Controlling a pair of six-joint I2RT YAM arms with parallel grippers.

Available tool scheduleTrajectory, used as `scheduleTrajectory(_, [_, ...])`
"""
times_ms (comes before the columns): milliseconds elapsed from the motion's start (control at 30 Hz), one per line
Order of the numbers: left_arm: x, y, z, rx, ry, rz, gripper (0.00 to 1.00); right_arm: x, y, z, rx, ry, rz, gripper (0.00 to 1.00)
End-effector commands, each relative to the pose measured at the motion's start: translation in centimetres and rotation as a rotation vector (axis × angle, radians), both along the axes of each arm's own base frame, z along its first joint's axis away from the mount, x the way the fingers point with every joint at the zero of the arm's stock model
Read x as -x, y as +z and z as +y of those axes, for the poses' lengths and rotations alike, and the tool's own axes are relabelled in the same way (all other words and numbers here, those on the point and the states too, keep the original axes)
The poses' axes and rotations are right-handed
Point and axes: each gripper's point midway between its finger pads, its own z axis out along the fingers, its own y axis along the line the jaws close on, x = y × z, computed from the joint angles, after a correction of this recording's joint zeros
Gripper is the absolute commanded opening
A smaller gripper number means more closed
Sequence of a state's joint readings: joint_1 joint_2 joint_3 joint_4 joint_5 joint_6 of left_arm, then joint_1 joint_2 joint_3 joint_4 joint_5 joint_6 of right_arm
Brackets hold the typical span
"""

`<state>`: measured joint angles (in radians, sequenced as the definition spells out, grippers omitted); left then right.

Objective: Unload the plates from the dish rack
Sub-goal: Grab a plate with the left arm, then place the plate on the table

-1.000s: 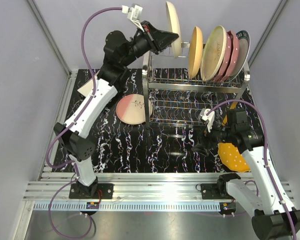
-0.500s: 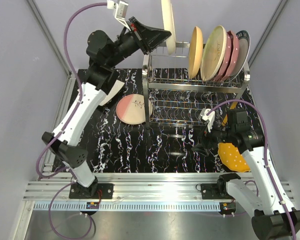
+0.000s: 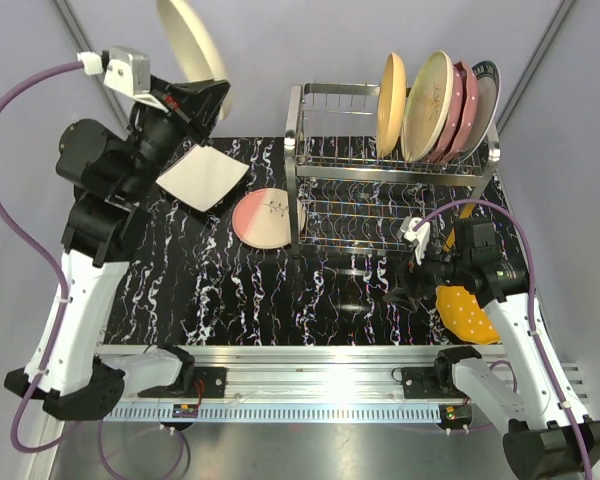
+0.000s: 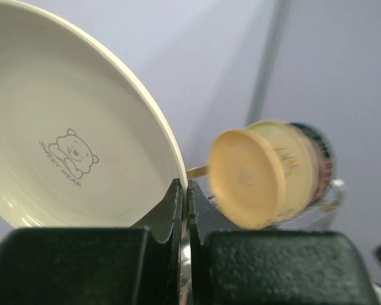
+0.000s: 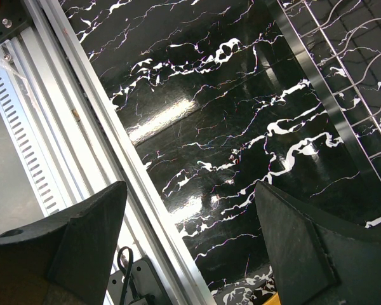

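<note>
My left gripper [image 3: 216, 92] is shut on the rim of a cream plate [image 3: 188, 38] and holds it high over the table's far left corner. In the left wrist view the cream plate [image 4: 70, 127] shows a small bear print, with the jaws [image 4: 183, 190] pinching its edge. The dish rack [image 3: 390, 170] holds a yellow-orange plate [image 3: 391, 103], a pale green plate [image 3: 427, 105], a pink dotted plate [image 3: 460, 112] and a dark-rimmed white plate [image 3: 486, 92], all on edge. My right gripper [image 3: 395, 297] hangs open and empty in front of the rack, low over the table [image 5: 197, 127].
A white square plate [image 3: 202, 177] and a pink-cream plate [image 3: 263, 218] lie on the black marbled table left of the rack. An orange dotted plate [image 3: 465, 312] lies by my right arm. The aluminium rail [image 5: 70, 127] runs along the near edge.
My left arm has swung left with the cream plate, from above the rack's left end to the far left corner. The right arm has not moved.
</note>
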<state>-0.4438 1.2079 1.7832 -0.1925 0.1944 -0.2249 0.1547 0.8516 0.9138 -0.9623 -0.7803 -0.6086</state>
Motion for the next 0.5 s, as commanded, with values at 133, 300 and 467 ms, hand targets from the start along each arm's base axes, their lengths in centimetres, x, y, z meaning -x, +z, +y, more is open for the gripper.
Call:
scheduleTrajectory(133, [-7.0,-15.6,9.8,-0.015,0.448,0.333,0.0,-0.4,0.8,0.1,-0.018,0.001,-0.058,0.89])
scheduleTrajectory(300, [-8.5,-24.7,12.7,0.049,0.468,0.527,0.0,-0.4,1.1,0.0,-0.02,-0.007,-0.08,0.89])
scheduleTrajectory(467, [-9.4,-35.7,16.4,0.131,0.56,0.76,0.0,-0.5,1.3,-0.1,-0.018,-0.015,-0.102,0.9])
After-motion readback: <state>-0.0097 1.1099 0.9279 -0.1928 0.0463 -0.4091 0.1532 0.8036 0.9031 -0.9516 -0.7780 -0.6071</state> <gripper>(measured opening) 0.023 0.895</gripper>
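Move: The white bear plate, already pinched at its edge in the left hand, is high over the table; the white square plate it heads towards lies about 27 cm ahead, 17 cm to the left and nearly 60 cm below. The pink-and-cream plate lies some 15 cm ahead, 2 cm right, equally low. The nearest racked plate stands about 15 cm ahead, 30 cm right and 15 cm lower. From the right hand, the square plate is roughly 38 cm ahead, 50 cm left and 20 cm down. The bear plate, still pinched at its rim, is carried fast down by about 36 cm and some 16 cm to the left, a little forward too, towards the table by the white square plate. On the way the left hand tips from pointing slightly up to pointing down and swings counter-clockwise, fingers staying shut. ##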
